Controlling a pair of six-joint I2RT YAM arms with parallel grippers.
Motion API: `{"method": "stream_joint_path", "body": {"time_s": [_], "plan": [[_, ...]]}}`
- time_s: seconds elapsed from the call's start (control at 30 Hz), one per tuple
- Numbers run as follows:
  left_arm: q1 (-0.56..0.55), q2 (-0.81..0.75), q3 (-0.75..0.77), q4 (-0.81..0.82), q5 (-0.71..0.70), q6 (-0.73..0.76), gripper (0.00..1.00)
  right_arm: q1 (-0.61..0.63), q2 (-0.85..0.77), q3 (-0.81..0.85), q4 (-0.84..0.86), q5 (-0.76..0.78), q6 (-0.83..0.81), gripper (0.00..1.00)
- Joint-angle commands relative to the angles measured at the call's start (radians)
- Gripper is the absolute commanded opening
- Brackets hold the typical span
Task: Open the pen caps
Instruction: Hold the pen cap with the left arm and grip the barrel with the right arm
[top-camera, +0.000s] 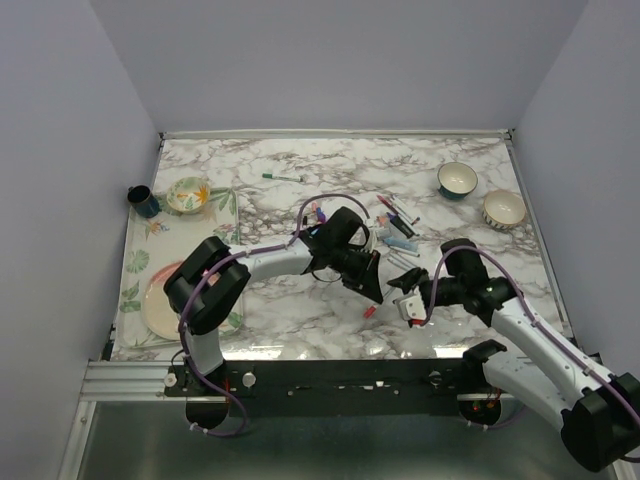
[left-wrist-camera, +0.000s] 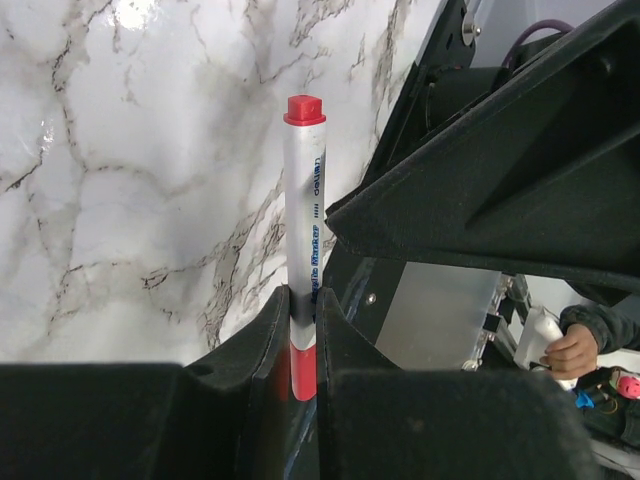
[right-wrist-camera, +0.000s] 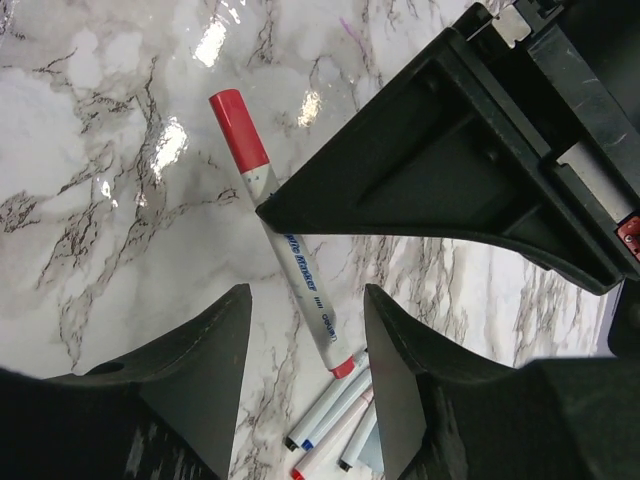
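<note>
My left gripper (left-wrist-camera: 303, 298) (top-camera: 368, 285) is shut on a white marker (left-wrist-camera: 304, 220) held above the table's middle. The marker's long red pen cap (left-wrist-camera: 303, 365) (right-wrist-camera: 238, 130) sticks out free of the jaws, on the side away from my right gripper. Its short red end plug (left-wrist-camera: 303, 108) (top-camera: 369, 312) sticks out past the fingertips. My right gripper (right-wrist-camera: 306, 292) (top-camera: 405, 298) is open just right of that plug end. In the right wrist view the plug end (right-wrist-camera: 343, 367) shows between the spread fingers, touching neither. No loose pen caps are clear in these views.
Several loose pens (top-camera: 400, 235) (right-wrist-camera: 330, 440) lie behind the grippers, and a green one (top-camera: 283, 178) lies farther back. Two bowls (top-camera: 457, 180) (top-camera: 504, 208) stand at back right. On the left are a floral bowl (top-camera: 188, 194), a dark cup (top-camera: 142, 201) and a plate (top-camera: 160, 300).
</note>
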Motion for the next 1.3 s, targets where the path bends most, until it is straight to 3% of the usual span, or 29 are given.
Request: {"method": "stream_joint_path", "body": {"time_s": [0.0,0.27,0.37,0.53,0.57,0.63,0.67,0.73,0.77,0.87,0.93,1.17,1.27], "plan": [[-0.023,0.009,0.034,-0.032,0.049,0.022,0.00,-0.005,0.004,-0.016,-0.019,-0.018,-0.042,0.57],[-0.057,0.008,0.076,-0.042,0.061,0.021,0.00,-0.005,0.029,-0.040,-0.060,-0.027,-0.136,0.49],[-0.060,0.002,0.077,-0.041,0.057,0.018,0.00,-0.004,0.034,-0.036,-0.056,-0.016,-0.124,0.39],[-0.060,-0.018,0.062,-0.018,0.020,0.001,0.00,-0.004,0.049,-0.011,-0.074,-0.016,-0.111,0.06],[-0.057,-0.033,0.050,-0.006,0.009,-0.005,0.03,-0.004,0.052,-0.008,-0.078,-0.016,-0.107,0.01],[-0.052,-0.061,0.031,0.039,-0.050,-0.033,0.15,-0.004,0.050,-0.003,-0.080,-0.016,-0.099,0.01],[-0.040,-0.101,0.006,0.059,-0.073,-0.043,0.30,-0.004,0.047,-0.002,-0.080,-0.025,-0.091,0.01],[-0.014,-0.158,-0.042,0.145,-0.165,-0.083,0.42,-0.004,0.043,0.004,-0.080,-0.036,-0.073,0.01],[0.000,-0.225,-0.101,0.181,-0.197,-0.097,0.52,-0.005,0.046,0.013,-0.079,-0.045,-0.033,0.01],[0.060,-0.364,-0.242,0.336,-0.318,-0.149,0.67,-0.005,0.056,0.037,-0.043,-0.053,0.109,0.01],[0.078,-0.421,-0.306,0.431,-0.383,-0.172,0.71,-0.005,0.064,0.066,0.004,-0.045,0.203,0.00],[0.075,-0.531,-0.522,0.686,-0.587,-0.326,0.73,-0.005,0.116,0.148,0.181,0.050,0.744,0.00],[0.061,-0.523,-0.542,0.766,-0.659,-0.395,0.73,-0.005,0.179,0.210,0.170,0.058,0.858,0.01]]}}
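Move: The left hand still holds the capped red marker where cap meets barrel; the waiting open right fingers lie about 3 cm ahead, 4 cm right and 3 cm above. The marker's middle is some 2 cm back, 3 cm left and 3 cm below the right hand. From the right hand, the thin white pens lie about 10 cm ahead and 2 cm right, the light-blue marker 15 cm ahead and 2 cm right, both roughly 10 cm lower. While the left hand eases the marker about 2 cm back and a little right and up, the right hand sinks some 2 cm, drifts slightly back and closes, pinching the barrel towards its plain end. The left fingers then open wide, let go at the cap and withdraw up, left and forward by roughly 10 cm, turning about 35 degrees counter-clockwise, as the right hand keeps its hold and lifts some 4 cm and forward, tilting and swinging clockwise. ##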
